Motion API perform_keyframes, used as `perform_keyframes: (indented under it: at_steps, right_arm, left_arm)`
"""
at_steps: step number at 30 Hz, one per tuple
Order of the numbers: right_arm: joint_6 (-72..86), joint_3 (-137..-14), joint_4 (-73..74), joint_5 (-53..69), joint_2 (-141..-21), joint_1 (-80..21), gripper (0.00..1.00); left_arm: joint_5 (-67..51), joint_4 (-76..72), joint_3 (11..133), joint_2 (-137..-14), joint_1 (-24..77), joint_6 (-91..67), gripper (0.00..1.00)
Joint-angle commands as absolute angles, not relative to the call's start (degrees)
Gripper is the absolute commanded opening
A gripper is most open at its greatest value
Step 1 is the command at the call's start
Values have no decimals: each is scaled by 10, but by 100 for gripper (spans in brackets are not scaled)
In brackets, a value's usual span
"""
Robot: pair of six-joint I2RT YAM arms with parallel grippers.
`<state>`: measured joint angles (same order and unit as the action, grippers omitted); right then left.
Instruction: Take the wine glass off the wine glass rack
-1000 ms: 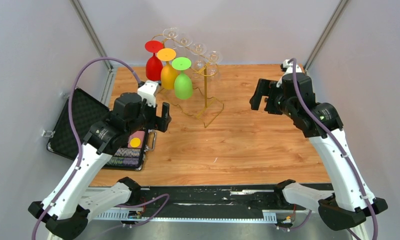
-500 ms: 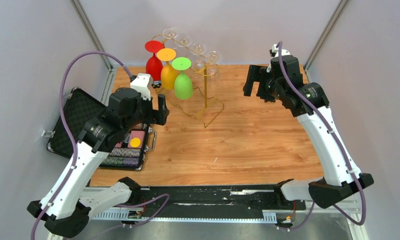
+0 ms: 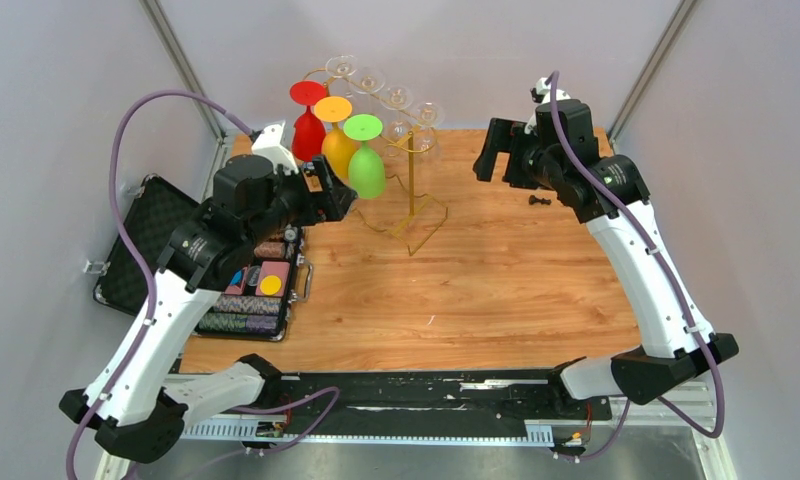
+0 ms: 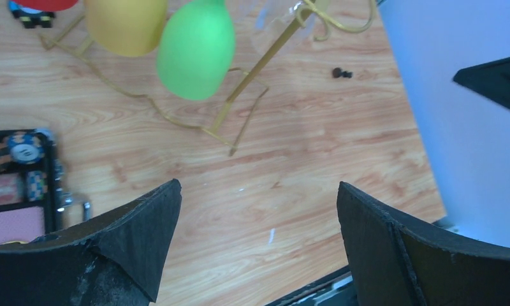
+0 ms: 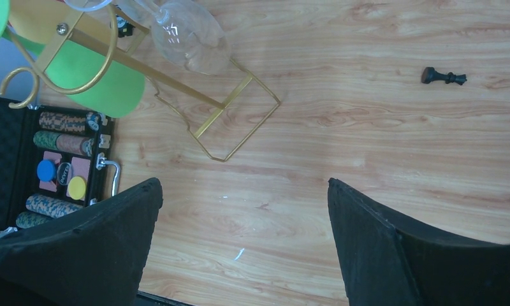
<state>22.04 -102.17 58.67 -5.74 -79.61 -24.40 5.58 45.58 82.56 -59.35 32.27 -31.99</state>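
The gold wire wine glass rack (image 3: 413, 185) stands at the back middle of the table. Upside down from its arms hang a red wine glass (image 3: 308, 130), a yellow one (image 3: 336, 148), a green one (image 3: 366, 172) and several clear ones (image 3: 421, 125). My left gripper (image 3: 334, 200) is open, just left of the green glass and apart from it. The left wrist view has the green glass (image 4: 195, 51) and the rack post (image 4: 249, 76) ahead of the empty left gripper (image 4: 259, 191). My right gripper (image 3: 496, 162) is open to the right of the clear glasses. A clear glass (image 5: 192, 38) shows in its view.
An open black case of poker chips (image 3: 246, 290) lies at the table's left edge, under my left arm. A small black chess piece (image 3: 539, 201) lies on the wood at the back right, below my right arm. Grey walls close in the back and sides.
My left gripper has risen and swung toward the green glass. My right gripper has moved back and to the left, toward the clear glasses. Both stay open.
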Motion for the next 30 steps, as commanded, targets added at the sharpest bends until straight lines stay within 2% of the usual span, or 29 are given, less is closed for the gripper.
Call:
perform_keyframes:
  at_steps: [1,8,17,25,30]
  right_arm:
    - [229,-1021,553,-47,-774,-243,99]
    - [230,-980,546,-44,-721,-244,99]
    - [230,-929,545,-38,-657,-243,99]
    - [228,-917,545,-40,-630,-244,98]
    - [227,-912,545,-42,-628,-243,98]
  left_arm:
    - [9,373,845,-608,301,-417,98]
    - [-90,261,813,-642,226,-531,88]
    - [-111,216,812,-705,184,-601,76]
    - [-121,192,802,-727,144,-645,57]
    - [-133,180,804,-745,129,-658,52]
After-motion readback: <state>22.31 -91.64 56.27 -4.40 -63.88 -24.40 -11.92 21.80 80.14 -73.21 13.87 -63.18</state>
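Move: The green wine glass hangs foot-up on the rack about 15 cm ahead of the left hand and 4 cm to its right, its middle some 7 cm lower but its foot near hand height. The orange glass hangs 19 cm ahead and 1 cm left, the red one 23 cm ahead and 5 cm left, both equally low; the rack post stands 13 cm ahead, 12 cm right, its middle 16 cm lower. From the right hand the green glass is about 13 cm ahead and 24 cm left. Towards the green glass's upturned foot the left hand reaches about 12 cm forward, rising some 3 cm early and sinking most of that again. On the way it rolls about 35 degrees, left side down, and narrows its fingers to roughly half open, one now lower than the other, still short of the foot. The open right hand backs off about 5.5 cm, also drifting right and up. ##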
